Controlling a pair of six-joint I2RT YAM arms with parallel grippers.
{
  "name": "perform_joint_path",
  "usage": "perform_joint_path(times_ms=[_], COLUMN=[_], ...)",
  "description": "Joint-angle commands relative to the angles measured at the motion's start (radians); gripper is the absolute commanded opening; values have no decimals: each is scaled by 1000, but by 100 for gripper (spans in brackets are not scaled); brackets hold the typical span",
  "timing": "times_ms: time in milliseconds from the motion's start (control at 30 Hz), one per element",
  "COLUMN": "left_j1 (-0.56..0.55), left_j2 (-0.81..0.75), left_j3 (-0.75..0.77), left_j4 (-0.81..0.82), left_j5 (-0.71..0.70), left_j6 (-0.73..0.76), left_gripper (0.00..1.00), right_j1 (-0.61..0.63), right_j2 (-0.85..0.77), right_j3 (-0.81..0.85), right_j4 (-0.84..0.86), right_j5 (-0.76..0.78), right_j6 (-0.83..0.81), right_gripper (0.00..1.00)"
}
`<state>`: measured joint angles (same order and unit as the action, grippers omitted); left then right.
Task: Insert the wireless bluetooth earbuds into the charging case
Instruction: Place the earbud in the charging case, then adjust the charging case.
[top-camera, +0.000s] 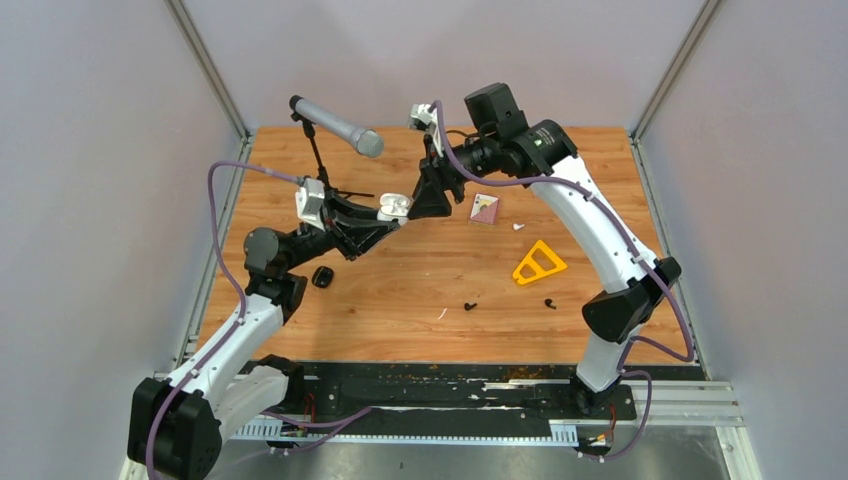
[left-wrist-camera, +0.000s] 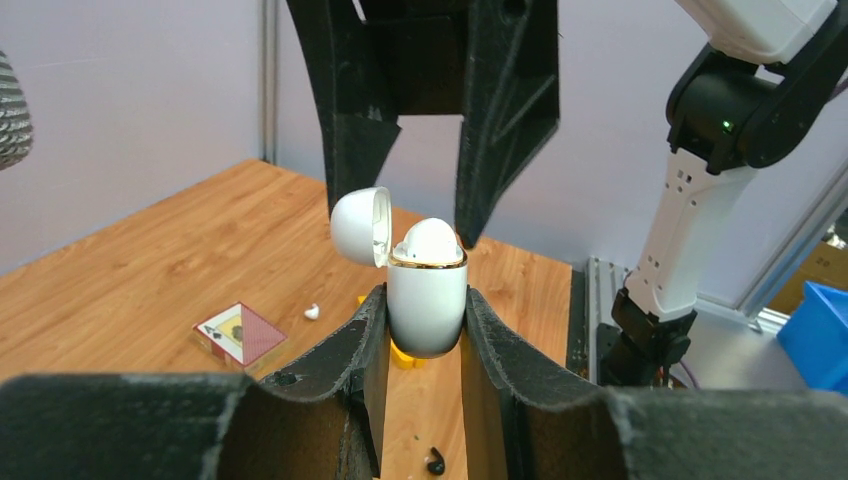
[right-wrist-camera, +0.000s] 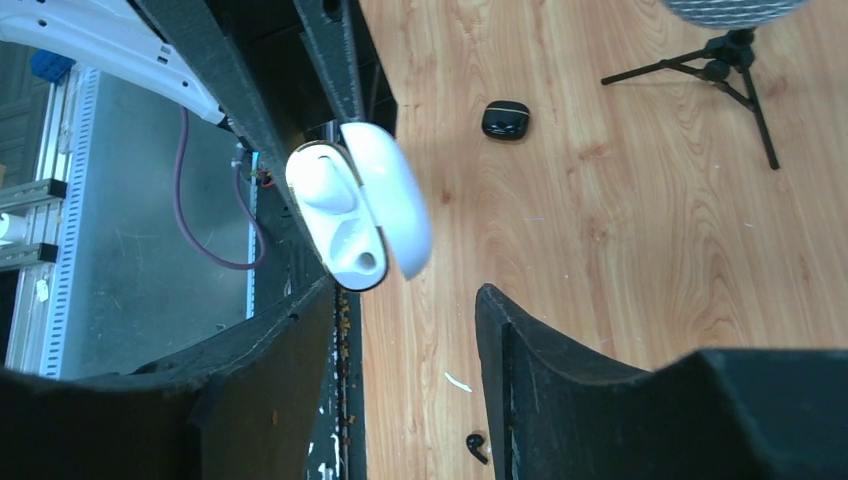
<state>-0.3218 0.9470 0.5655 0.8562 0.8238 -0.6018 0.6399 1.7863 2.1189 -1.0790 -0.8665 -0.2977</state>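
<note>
My left gripper (top-camera: 388, 212) is shut on the body of a white charging case (left-wrist-camera: 427, 300) and holds it upright above the table, with the lid (left-wrist-camera: 360, 225) swung open. One white earbud (right-wrist-camera: 325, 190) sits in the case; the socket beside it (right-wrist-camera: 365, 262) is empty. Just above the case my right gripper (right-wrist-camera: 405, 300) stands open, holding nothing, its fingers (left-wrist-camera: 505, 120) either side of the case top. Another white earbud (top-camera: 518, 227) lies on the table, as do two black earbuds (top-camera: 470, 305) (top-camera: 549, 302).
A shut black case (top-camera: 322, 277) lies left of centre. A card box (top-camera: 485, 208), a yellow triangle (top-camera: 538, 263) and a thin white sliver (top-camera: 442, 314) lie on the wood. A microphone on a tripod (top-camera: 335, 125) stands at the back left.
</note>
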Motion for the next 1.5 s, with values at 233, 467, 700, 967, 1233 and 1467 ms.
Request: perform_joint_path(times_ms=[233,467,700,967,1233,1467], left_j1=[7,6,6,6,6,6], left_j2=[-4,-3,5,15,15,24], left_j3=[47,43,34,22,27,46], left_j4=[8,10,6,-29,-175,-242], left_j5=[97,94,91,63,80,92], left_j6=[34,34,38,62,210,308], left_gripper=[0,0,0,0,43,59], right_j1=[0,28,39,50,79,137], right_j2=[35,43,52,46,35,31], right_j3=[118,116,128,135,156,159], right_j4=[-14,-30,-55,-93,-133,-182], right_j5=[32,45,32,18,172,342], right_j6=[-60,-85,-116,-172,-268,-357], right_gripper=[49,43,33,0,0,0])
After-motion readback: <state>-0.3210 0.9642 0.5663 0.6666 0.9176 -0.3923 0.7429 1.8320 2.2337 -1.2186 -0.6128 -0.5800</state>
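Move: The charging case's open lid stands about 3 cm left of the right hand and 1 cm ahead, level with it; the case body, earbud showing, is 3 cm left, 1 cm back and 1 cm lower. The card box lies some 20 cm ahead and 14 cm right, 30 cm down; the microphone head is roughly 18 cm ahead, 8 cm left and 6 cm below. From the left hand, holding the body, the lid is 2 cm ahead, 2 cm right and 3 cm up. The case's open lid is pinched by the right fingers, which first drift a centimetre forward and up, ease back, left and down, then shut on its edge; the right hand then sinks 1.5 cm, rolling and dipping some 20 degrees. The left hand, after carrying the case about 1 cm back, opens, releases its grip on the body and drops about 3 cm, tilting slightly. ##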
